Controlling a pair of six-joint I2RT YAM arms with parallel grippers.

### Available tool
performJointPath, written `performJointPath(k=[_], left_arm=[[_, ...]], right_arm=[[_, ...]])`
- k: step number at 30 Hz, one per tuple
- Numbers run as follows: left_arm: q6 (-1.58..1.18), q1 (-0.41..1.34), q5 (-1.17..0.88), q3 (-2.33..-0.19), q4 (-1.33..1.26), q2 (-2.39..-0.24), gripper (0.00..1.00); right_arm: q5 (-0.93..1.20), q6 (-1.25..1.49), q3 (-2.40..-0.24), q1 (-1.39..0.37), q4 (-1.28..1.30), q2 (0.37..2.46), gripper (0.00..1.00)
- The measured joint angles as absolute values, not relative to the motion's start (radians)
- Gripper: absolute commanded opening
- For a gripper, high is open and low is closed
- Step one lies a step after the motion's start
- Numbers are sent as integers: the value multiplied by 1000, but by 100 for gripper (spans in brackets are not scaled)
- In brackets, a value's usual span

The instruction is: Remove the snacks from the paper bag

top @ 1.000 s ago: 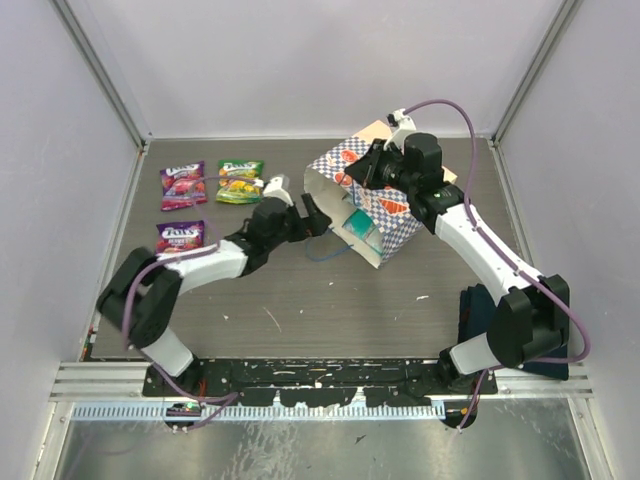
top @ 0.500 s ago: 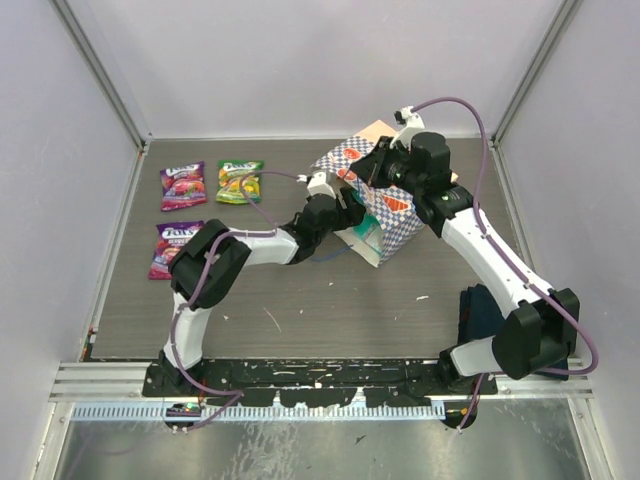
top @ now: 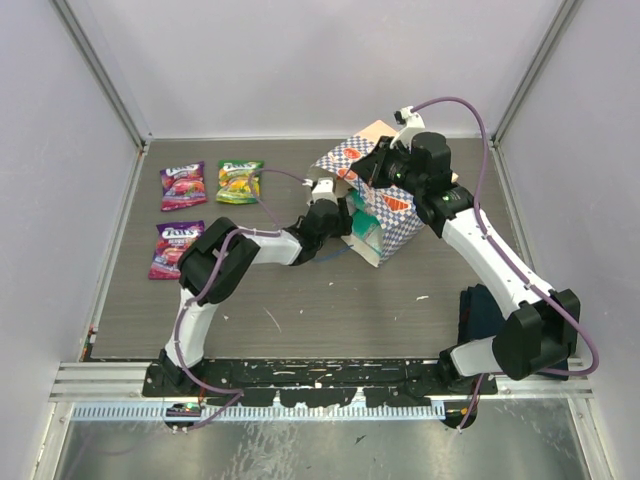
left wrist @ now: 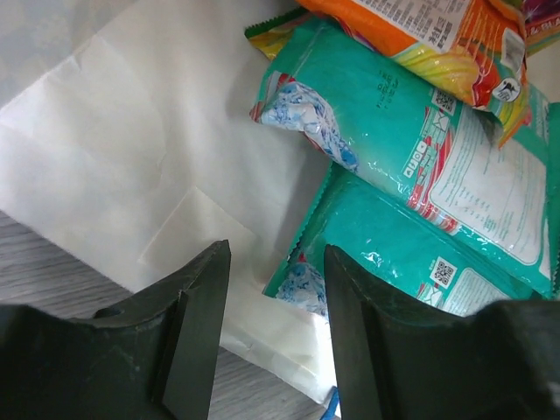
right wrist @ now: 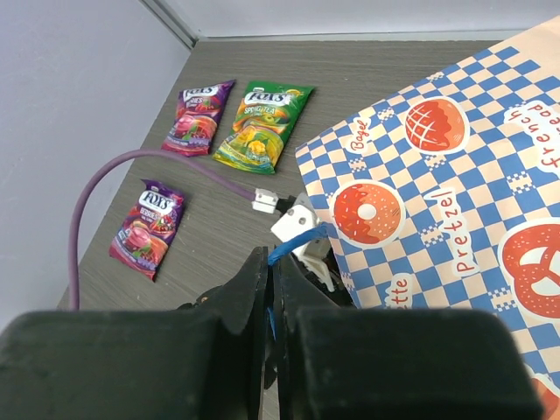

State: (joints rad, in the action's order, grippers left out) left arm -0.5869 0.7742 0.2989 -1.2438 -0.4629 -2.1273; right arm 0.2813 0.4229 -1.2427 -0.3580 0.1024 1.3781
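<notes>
The paper bag (top: 392, 208) lies on its side with its mouth toward the left. My right gripper (right wrist: 273, 297) is shut on its blue cord handle (right wrist: 295, 244) and holds the upper lip up. My left gripper (left wrist: 276, 337) is at the mouth, its jaws partly apart. Between them lie the bag's white lower lip (left wrist: 280, 328) and the corner of a teal snack (left wrist: 411, 254). A second teal snack (left wrist: 394, 131) and an orange one (left wrist: 420, 35) lie deeper inside. On the table at the left lie two purple snacks (top: 183, 185) (top: 176, 247) and a green one (top: 240, 181).
A dark blue cloth (top: 482, 315) lies by the right arm's base. Grey walls close in the table (top: 330, 300) on the left, back and right. The left arm's purple cable (right wrist: 131, 166) loops over the table near the bag.
My left gripper has reached right into the bag's mouth and its jaws have narrowed. The right gripper, still shut on the handle, has shifted slightly with the bag.
</notes>
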Motion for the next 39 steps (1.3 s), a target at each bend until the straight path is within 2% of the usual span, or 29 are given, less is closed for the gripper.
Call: performJointPath(k=[4, 8, 10, 12, 13, 19, 23, 28, 33, 39], left_arm=[[-578, 774, 265, -1289, -444, -2168, 48], [-575, 774, 232, -1330, -437, -2192, 41], [-575, 774, 224, -1332, -433, -2192, 27], [-575, 774, 216, -1332, -429, -2191, 2], [-574, 774, 213, -1332, -429, -2191, 0], [-551, 772, 200, -1326, -412, -2183, 0], [-497, 770, 164, -1264, -375, -2102, 0], [-403, 767, 139, -1171, -290, -1882, 0], [-318, 747, 138, -1117, -215, -1543, 0], [-255, 692, 212, -1069, -72, -1230, 0]], right_arm=[[282, 422, -1243, -358, 103, 1378, 1], [282, 422, -1243, -358, 103, 1378, 1], [281, 421, -1243, -358, 103, 1378, 1], [282, 421, -1243, -358, 103, 1378, 1], [281, 421, -1243, -358, 103, 1378, 1], [272, 421, -1243, -351, 103, 1373, 0], [260, 422, -1240, -314, 103, 1372, 1], [251, 428, -1218, -258, 101, 1372, 1], [251, 434, -1211, -238, 101, 1373, 1], [257, 447, -1211, -237, 98, 1373, 1]])
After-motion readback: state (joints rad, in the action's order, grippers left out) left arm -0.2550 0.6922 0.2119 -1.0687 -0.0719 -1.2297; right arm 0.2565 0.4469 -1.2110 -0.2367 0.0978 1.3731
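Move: Just inside the mouth of the paper bag, the near green snack has its middle about 6 cm to the right of the left hand, 1 cm back and 3 cm below. The far green snack is some 4 cm ahead and 6 cm right, the orange snack about 9 cm ahead and 4 cm right, both slightly below. From the right hand, the near green snack is nearly straight below, roughly 26 cm down and 2 cm right. Edging right about 2 cm and slightly down, the half-open left fingers shut fully at the near green snack's left end, then draw back and left out of the bag's mouth and climb fast, about 27 cm, fingers tipping up. Meanwhile the right hand, still pinching the blue handle, shifts some 5 cm right and a little forward, turning slightly clockwise. ##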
